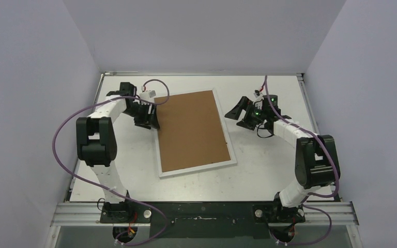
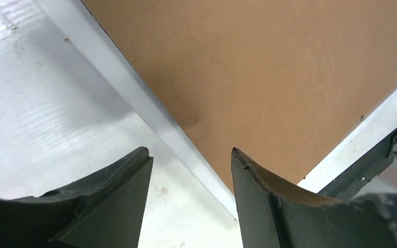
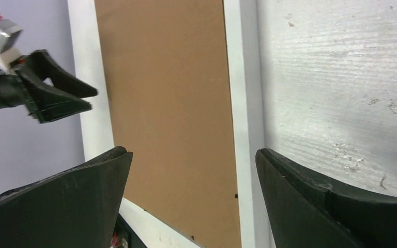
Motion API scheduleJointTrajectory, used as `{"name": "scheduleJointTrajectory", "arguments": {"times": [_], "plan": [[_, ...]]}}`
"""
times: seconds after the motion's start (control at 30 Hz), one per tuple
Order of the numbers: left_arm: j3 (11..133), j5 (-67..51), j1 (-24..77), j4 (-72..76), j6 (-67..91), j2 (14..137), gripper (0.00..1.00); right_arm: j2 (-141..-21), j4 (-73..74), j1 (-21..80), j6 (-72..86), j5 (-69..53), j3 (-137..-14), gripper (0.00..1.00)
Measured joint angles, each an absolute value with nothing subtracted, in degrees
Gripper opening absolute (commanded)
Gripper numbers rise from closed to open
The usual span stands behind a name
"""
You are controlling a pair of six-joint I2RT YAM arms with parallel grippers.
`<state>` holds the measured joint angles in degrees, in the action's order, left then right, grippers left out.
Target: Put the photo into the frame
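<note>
The frame (image 1: pixel 199 167) lies flat in the middle of the table, back side up, its brown board (image 1: pixel 191 130) showing inside the white border. The photo is hidden. My left gripper (image 1: pixel 150 119) is open at the frame's left edge. In the left wrist view its fingers (image 2: pixel 191 152) straddle the white border (image 2: pixel 134 88), one over the table and one over the board (image 2: pixel 248 67). My right gripper (image 1: pixel 241 110) stands open just right of the frame, nothing between its fingers (image 3: pixel 193 152); the border (image 3: pixel 240 77) runs below them.
The white table (image 1: pixel 269 170) is enclosed by grey walls on the left, back and right. A metal rail (image 1: pixel 201 212) with both arm bases runs along the near edge. The left gripper (image 3: pixel 57 95) shows across the frame in the right wrist view.
</note>
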<state>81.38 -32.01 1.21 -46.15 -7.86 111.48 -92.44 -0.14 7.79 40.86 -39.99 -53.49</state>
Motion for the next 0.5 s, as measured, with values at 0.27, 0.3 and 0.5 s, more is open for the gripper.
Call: {"name": "scheduleJointTrajectory", "arguments": {"times": [0.27, 0.3, 0.5], "plan": [[78.1, -27.9, -0.9, -49.2, -14.3, 102.8, 0.56, -92.9, -1.6, 8.4, 40.0, -37.4, -48.5, 0.95], [76.9, -26.8, -1.0, -49.1, -14.7, 102.1, 0.56, -93.2, -2.1, 8.5, 40.2, -37.4, -48.0, 0.95], [69.6, -21.7, 0.1, -46.0, -15.6, 101.7, 0.55, -94.0, -5.4, 10.2, 42.3, -37.3, -45.2, 0.95]]}}
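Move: The right hand hangs above the frame's right side. The black tab on the frame's inner right edge lies about 4 cm back, 3 cm left and 10 cm below it; the brown backing board's middle is 17 cm left and 1 cm ahead, and the near edge's black tab some 15 cm back and 9 cm left. From the left hand, the frame's left bar has its middle 2 cm back, 2 cm right and 4 cm below, with the board's middle level with it, 17 cm right. Down and somewhat back, the wide-open right hand sinks about 5 cm towards the black tab on the frame's right edge. Meanwhile the left hand, already clear of the left bar, rises a little more, then swings back about 5 cm and left away from the bar, sinking again over bare table as it rolls slightly, left side up, fingers still half open. ##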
